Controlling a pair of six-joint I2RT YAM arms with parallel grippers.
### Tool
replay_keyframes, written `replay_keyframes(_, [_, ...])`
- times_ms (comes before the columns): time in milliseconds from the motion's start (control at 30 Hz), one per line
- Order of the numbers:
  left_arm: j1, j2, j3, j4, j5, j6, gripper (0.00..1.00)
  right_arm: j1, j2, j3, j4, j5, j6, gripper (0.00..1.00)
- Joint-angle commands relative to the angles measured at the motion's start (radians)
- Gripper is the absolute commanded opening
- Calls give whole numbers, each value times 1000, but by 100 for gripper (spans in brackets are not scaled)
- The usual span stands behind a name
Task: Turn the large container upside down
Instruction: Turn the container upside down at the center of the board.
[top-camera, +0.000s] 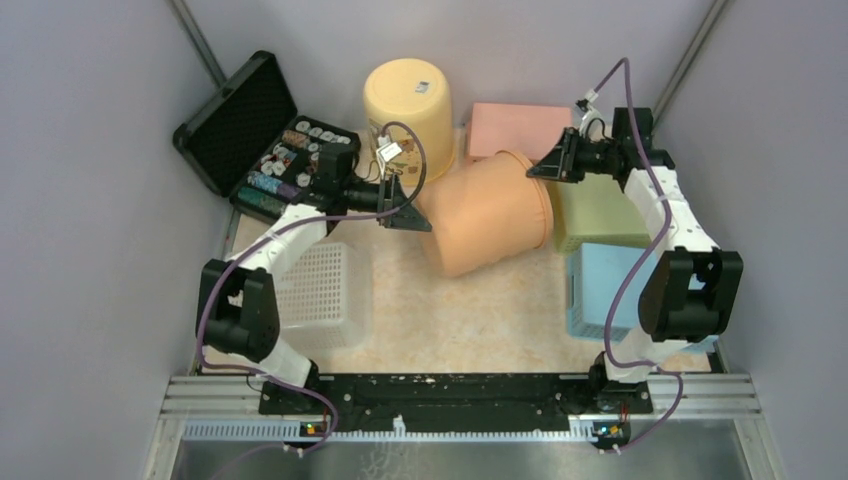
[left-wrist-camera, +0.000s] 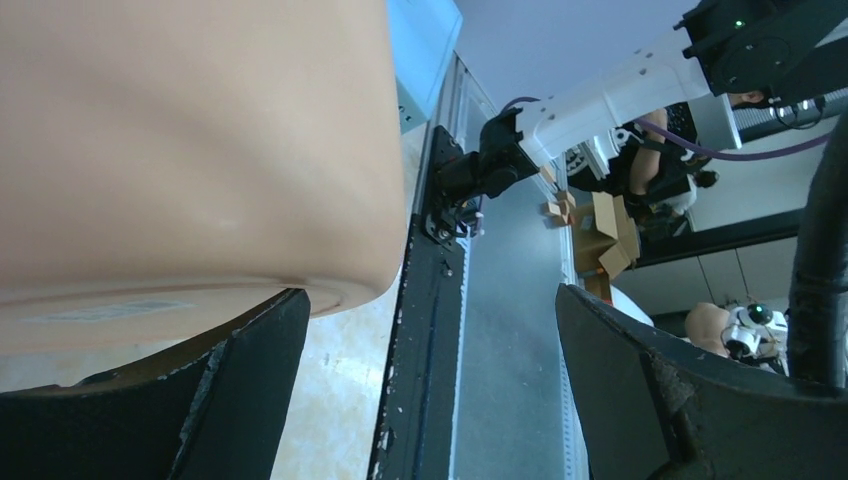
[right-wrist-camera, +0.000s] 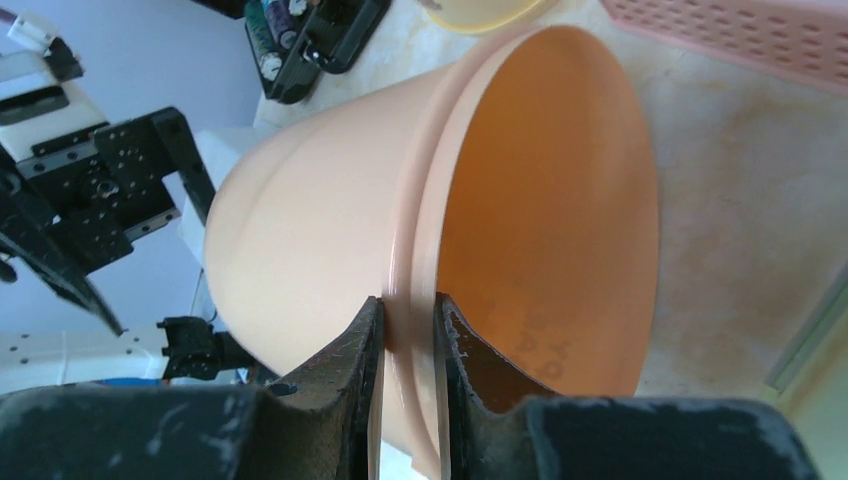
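Note:
The large container (top-camera: 485, 215) is a peach-orange bucket lying tilted on its side in the middle of the table, mouth facing right. My right gripper (top-camera: 548, 168) is shut on its rim, one finger inside the mouth and one outside; the right wrist view shows the rim pinched in the gripper (right-wrist-camera: 410, 305) and the bucket's wall (right-wrist-camera: 320, 220). My left gripper (top-camera: 410, 205) stands wide open at the bucket's bottom end. In the left wrist view the gripper (left-wrist-camera: 430, 300) holds nothing, and the bucket's base (left-wrist-camera: 190, 150) sits against the left finger (left-wrist-camera: 240, 380).
A yellow bucket (top-camera: 408, 100) stands upside down at the back. A pink basket (top-camera: 515, 125), a green box (top-camera: 600, 215) and a blue basket (top-camera: 600, 290) line the right side. A white basket (top-camera: 320, 295) and an open black case (top-camera: 250, 130) are on the left.

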Motion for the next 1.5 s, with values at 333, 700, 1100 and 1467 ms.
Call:
replay_keyframes(333, [-104,-70,84,326,22,-142,99,52,32,-50,-21,-91,19,14])
replay_keyframes(700, [-102,-102,126,329,-12,-151,99,53,53,-61,-16,-103,14,14])
replay_keyframes(1100, [-100,-102,122,255,-78,-83,99,56,65,-103,-1,-99,-22,17])
replay_keyframes(1467, [-98,-85,168,239,-89,-69,99,69,93,-106,16,-107,-35,19])
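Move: Lying tilted between the hands, the large container has its middle some 13 cm to the right of the left hand, 1 cm ahead and about 8 cm lower; the upturned yellow bucket stands 17 cm ahead of the left hand, 1 cm left. From the right hand, already gripping the rim, the container's middle is about 8 cm left, 5 cm back and 9 cm below; the pink basket lies 12 cm ahead and 2 cm left, the green one level and 13 cm right, both about 18 cm below. Lifting the closed end, the left hand, fingers wide open with one against that end, first eases about 2 cm right and 2 cm back, then climbs some 8 cm, tilting about 10 degrees. The right hand keeps its pinch on the rim, shifts a little forward, then sinks about 3 cm to bring the mouth down. ##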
